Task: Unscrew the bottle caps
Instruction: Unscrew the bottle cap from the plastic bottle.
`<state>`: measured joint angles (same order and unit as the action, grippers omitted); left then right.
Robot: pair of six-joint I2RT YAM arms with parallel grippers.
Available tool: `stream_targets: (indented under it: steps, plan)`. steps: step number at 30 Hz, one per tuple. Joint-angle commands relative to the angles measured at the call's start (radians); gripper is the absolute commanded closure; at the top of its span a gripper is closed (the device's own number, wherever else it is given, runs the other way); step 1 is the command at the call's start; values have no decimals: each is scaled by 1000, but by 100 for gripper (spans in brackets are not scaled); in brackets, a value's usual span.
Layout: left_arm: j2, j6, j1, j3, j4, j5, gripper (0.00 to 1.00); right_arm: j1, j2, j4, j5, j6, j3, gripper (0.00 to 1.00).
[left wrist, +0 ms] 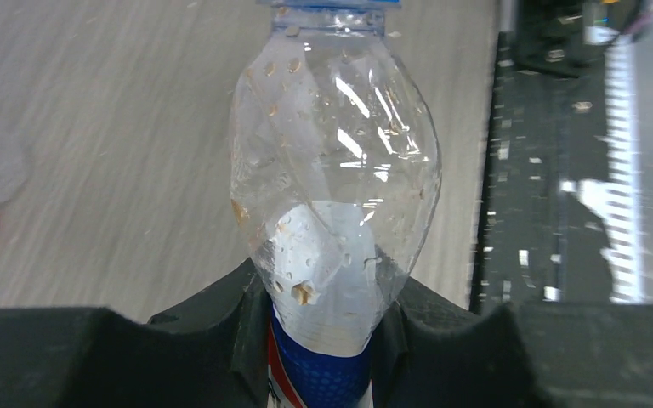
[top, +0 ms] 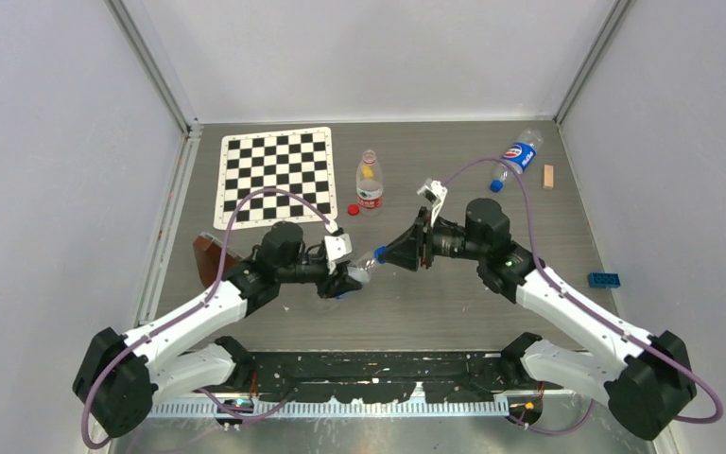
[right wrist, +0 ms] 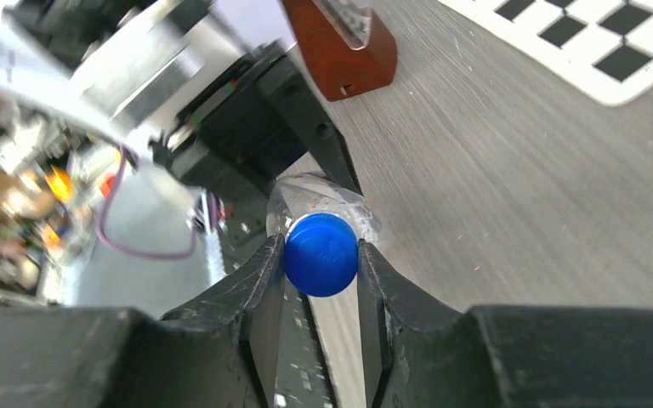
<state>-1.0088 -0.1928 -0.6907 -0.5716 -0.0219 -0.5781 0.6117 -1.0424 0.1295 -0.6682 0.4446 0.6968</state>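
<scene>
My left gripper [left wrist: 323, 340] is shut on a clear blue-labelled bottle [left wrist: 332, 170], held lying above the table at the middle [top: 364, 267]. Its blue cap [right wrist: 320, 253] sits on the neck, and my right gripper [right wrist: 320, 255] is shut on it, one finger pressing each side. A red-labelled bottle [top: 370, 182] stands farther back with a loose red cap [top: 353, 210] on the table beside it. Another blue-labelled bottle [top: 520, 154] lies at the back right, its blue cap [top: 496, 185] pointing towards me.
A checkerboard mat [top: 274, 175] lies at the back left and a brown block [top: 206, 253] near the left arm. A small wooden piece [top: 548, 176] lies at the far right and a blue brick [top: 604, 279] by the right wall.
</scene>
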Motion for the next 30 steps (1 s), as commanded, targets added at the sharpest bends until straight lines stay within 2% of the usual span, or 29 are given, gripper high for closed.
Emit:
stream_targets:
  steps: [1,5,8,12,14,16,18,25,30]
  plan:
    - [-26,70,33,-70,57,-272,98,26,99,-8,-252,-399,-68,90]
    - [-27,60,34,-89,34,-413,97,26,155,-11,-248,-595,-114,92]
    - [-13,24,34,-100,-25,-454,97,26,159,-127,-285,-710,-77,90]
    - [20,12,34,-85,-26,-465,97,26,146,-159,-292,-749,-48,77]
    - [32,5,33,-82,-36,-421,97,26,138,-138,-281,-669,-43,50]
    - [35,-12,33,-84,-64,-343,97,26,139,-91,-237,-595,-40,38]
    - [30,-36,34,-85,-93,-248,97,26,153,-67,-171,-529,-39,32]
    - [11,-44,33,-76,-77,4,96,26,238,-30,-31,-334,-65,29]
    - [59,-40,32,-29,8,113,96,26,292,105,159,-31,-139,28]
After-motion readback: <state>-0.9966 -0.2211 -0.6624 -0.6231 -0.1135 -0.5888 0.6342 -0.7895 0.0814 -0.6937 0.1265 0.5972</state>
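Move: The blue cap is already between the right fingertips; from the left hand, whose fingers keep the plastic bottle by about its middle, it lies about 9 cm to the right, 5 cm ahead and 7 cm higher. From the right hand, the red cap lies on the table some 24 cm ahead, 8 cm left and 21 cm below. The standing bottle is about 25 cm ahead of the right hand, 3 cm left and 12 cm below. Both hands first sweep back together about 6 cm, the right still pinching the blue cap and rolling some 35 degrees counter-clockwise as seen along its fingers towards the cap, while the left keeps its hold on the bottle and swings somewhat clockwise. Then the right fingers open wide and let go of the cap, the hand rolling partly back as it eases forward, a little right and finally up, while the left carries the bottle forward again to about where it started. ##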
